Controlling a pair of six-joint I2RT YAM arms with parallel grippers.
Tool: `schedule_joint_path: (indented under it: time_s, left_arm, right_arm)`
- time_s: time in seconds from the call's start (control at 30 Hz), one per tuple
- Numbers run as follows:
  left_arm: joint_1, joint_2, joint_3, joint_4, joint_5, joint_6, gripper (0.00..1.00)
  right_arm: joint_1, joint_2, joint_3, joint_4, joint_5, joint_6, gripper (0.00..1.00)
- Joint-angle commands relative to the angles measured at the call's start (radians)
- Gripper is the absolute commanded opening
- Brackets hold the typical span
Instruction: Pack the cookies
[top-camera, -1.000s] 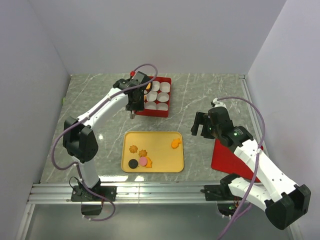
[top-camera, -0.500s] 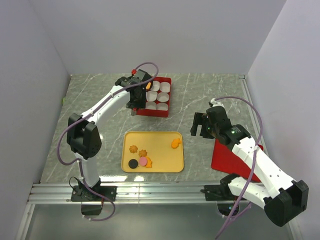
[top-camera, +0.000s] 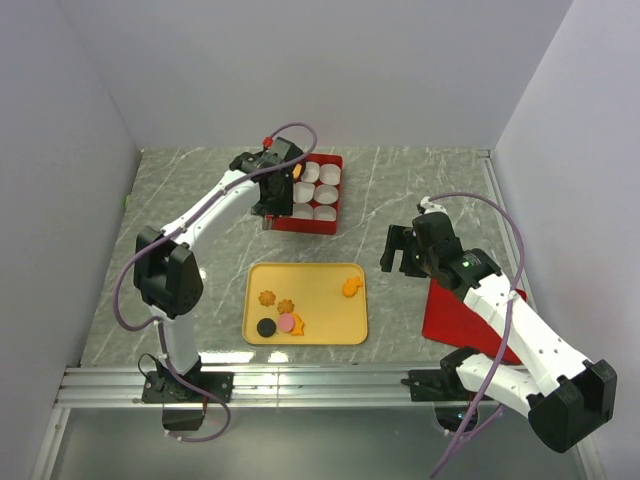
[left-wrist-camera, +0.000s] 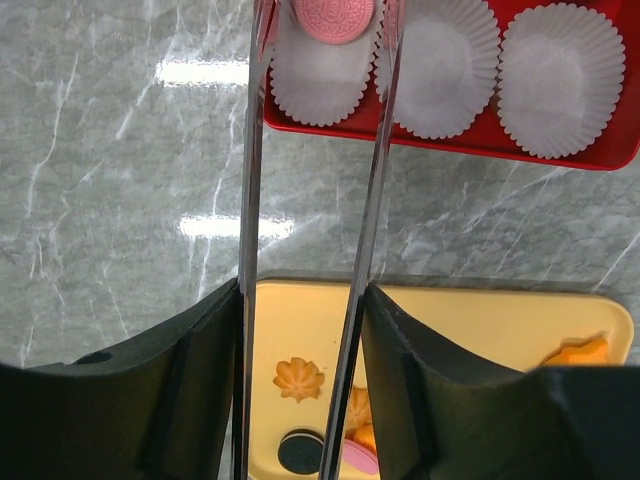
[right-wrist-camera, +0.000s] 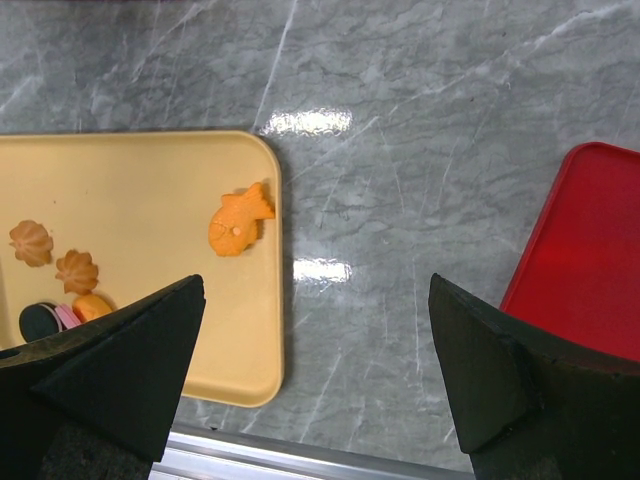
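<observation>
The cookies lie on a yellow tray (top-camera: 325, 312): two tan flower shapes (top-camera: 266, 297), a black round (top-camera: 265, 326), a pink round (top-camera: 287, 322), an orange piece beside it and an orange fish (top-camera: 351, 288). A red box (top-camera: 331, 228) holds white paper cups; one far cup holds an orange cookie (top-camera: 299, 171). My left gripper (top-camera: 266, 222) hangs over the box's near-left corner. In the left wrist view its long thin fingers (left-wrist-camera: 252, 200) straddle a cup (left-wrist-camera: 320, 85) with a pink cookie (left-wrist-camera: 333, 15) in it, with a gap on the cookie's left side. My right gripper (top-camera: 398, 258) is wide open and empty.
A red lid (top-camera: 455, 318) lies at the right, partly under my right arm, and shows in the right wrist view (right-wrist-camera: 585, 250). The tray's right edge (right-wrist-camera: 275, 300) lies below my right gripper (right-wrist-camera: 316, 290). Grey walls stand on three sides.
My left gripper has moved a little away from the tray, toward the red box. My right arm has hardly moved.
</observation>
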Motion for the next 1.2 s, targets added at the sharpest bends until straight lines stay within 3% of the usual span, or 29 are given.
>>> schedule_joint_path:
  time_s: [0.0,0.27,0.43,0.73,0.9,1.17]
  left_arm:
    - [0.002,-0.066,0.066,-0.014,-0.026,0.005,0.54]
    - [-0.004,-0.204,0.068,-0.084,-0.021,-0.029,0.53]
    - [-0.046,-0.368,-0.130,-0.094,0.000,-0.076,0.52]
    - [-0.251,-0.648,-0.616,-0.025,0.064,-0.259,0.52]
    - [-0.345,-0.747,-0.720,0.000,0.120,-0.330,0.53]
    - [-0.483,-0.766,-0.739,-0.095,0.109,-0.420,0.51]
  right_arm:
    - [-0.004,-0.014,0.044,0.033,-0.010,0.005,1.00]
    - [-0.005,-0.025,0.042,0.039,-0.031,0.016,1.00]
    - [-0.005,-0.028,0.039,0.042,-0.038,0.030,1.00]
    - [-0.004,-0.074,-0.001,0.035,-0.064,0.055,1.00]
    - [-0.004,-0.101,-0.013,0.030,-0.067,0.062,1.00]
    - [-0.002,-0.132,-0.032,0.021,-0.061,0.074,1.00]
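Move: On the tray, the right-hand scalloped cookie lies about 20 cm back from the tong-holding left hand, 1 cm to its right and 15 cm below. The other scalloped cookie is 5 cm left of it and 2 cm farther out. The tray's pink cookie lies 4 cm nearer the base than the right scalloped one, with the black cookie about 5 cm to the pink one's left. From the empty right hand, the right scalloped cookie lies 7 cm back and 29 cm left. Towards the scalloped cookies on the tray, the left hand carries the half-open tongs in one arc: up about 8 cm, clear of the cookie box, then back some 25 cm and down to just below its starting height. The wrist swings the tips a little to the right and steeper, while the fingers keep their grip. The open right hand rises 2 cm. ##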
